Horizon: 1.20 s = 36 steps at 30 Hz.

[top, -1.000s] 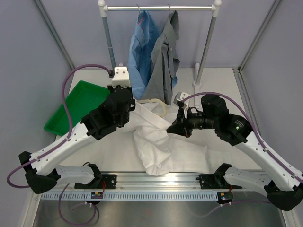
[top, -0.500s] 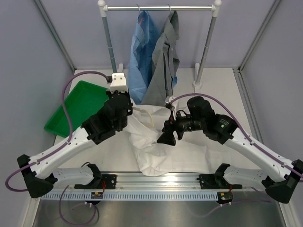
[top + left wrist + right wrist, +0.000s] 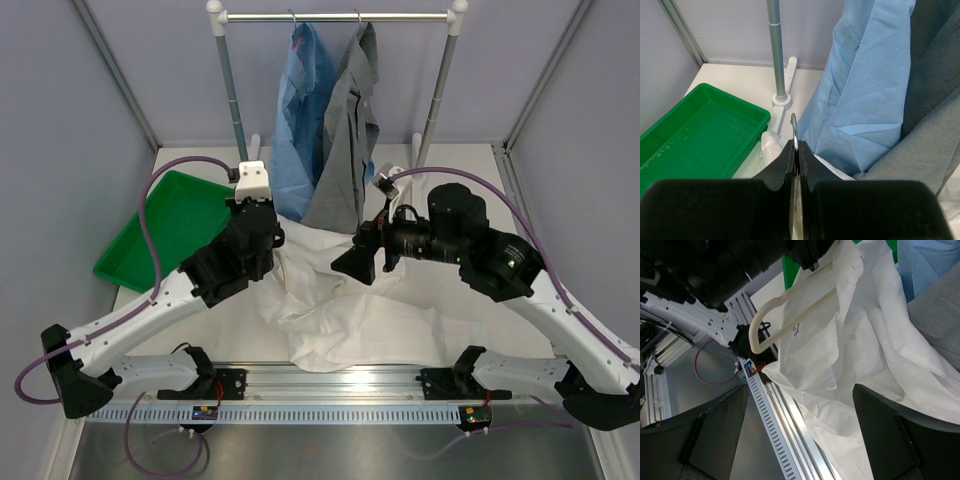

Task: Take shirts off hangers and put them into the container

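Observation:
My left gripper (image 3: 796,145) is shut on the thin metal hook (image 3: 794,125) of a cream hanger (image 3: 790,315). The hanger dangles below it, with one end still against the white shirt (image 3: 350,320). That shirt lies crumpled on the table between the arms. My right gripper (image 3: 355,262) hovers open just above the white shirt (image 3: 865,340), with nothing between its fingers. The light blue shirt (image 3: 300,110) and the grey shirt (image 3: 345,140) hang from the rail. The green container (image 3: 165,220) sits at the left, holding nothing.
The rail's metal bar (image 3: 335,16) spans the back on two grey posts (image 3: 775,50) with feet on the table. The aluminium base rail (image 3: 330,380) runs along the near edge. Grey walls close in both sides.
My right gripper has opened, let go of the white shirt and lifted slightly. My left gripper has kept hold of the hanger. The shirt has bunched up to the left.

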Motion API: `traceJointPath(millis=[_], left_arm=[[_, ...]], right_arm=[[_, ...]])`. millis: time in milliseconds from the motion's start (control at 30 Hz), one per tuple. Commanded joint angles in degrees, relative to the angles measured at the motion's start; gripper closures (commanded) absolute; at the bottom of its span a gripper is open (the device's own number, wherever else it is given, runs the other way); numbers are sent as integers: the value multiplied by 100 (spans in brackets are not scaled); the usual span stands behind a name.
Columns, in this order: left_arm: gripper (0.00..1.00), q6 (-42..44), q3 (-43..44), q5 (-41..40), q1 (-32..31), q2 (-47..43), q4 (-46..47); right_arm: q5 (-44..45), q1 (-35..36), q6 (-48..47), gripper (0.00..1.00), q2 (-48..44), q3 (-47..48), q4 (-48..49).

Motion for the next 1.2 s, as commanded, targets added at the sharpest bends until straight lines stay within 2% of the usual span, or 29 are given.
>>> traceJointPath(millis=[0, 367, 833, 967, 1167], left_arm=[[100, -419, 245, -562, 17, 111, 461], [100, -534, 421, -817, 17, 401, 390], [100, -507, 518, -878, 17, 463, 347], [100, -534, 518, -878, 17, 437, 329], [100, -560, 500, -870, 17, 402, 311]], right_arm=[[440, 189, 502, 5, 270, 79, 332], [1293, 1208, 1030, 4, 727, -62, 1430], [2488, 2044, 1056, 10, 1404, -229, 2029], [2717, 2079, 1065, 15, 1457, -396, 2161], [3060, 2079, 986, 30, 1466, -554, 2301]])
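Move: The bare right end of the hanger, sticking out of the white shirt, is about 12 cm to the right hand's left, roughly level fore and aft and some 5 cm below. The spread part of the shirt lies about 27 cm under that hand, some 3 cm back and 2 cm left. The grey shirt hangs about 22 cm ahead, the blue one 25 cm ahead and 11 cm left. From the left hand, which holds the hanger's neck, that end is about 13 cm back, 6 cm right and 7 cm below. To the hanger's bare end, held out over the white shirt by the left hand's unbroken grip near the hook, the open right hand sweeps left about 11 cm, then sinks to some 5 cm lower as it arrives beside the left gripper, its fingers starting to close around the end but still well apart. The left hand only eases about 1 cm forward. ##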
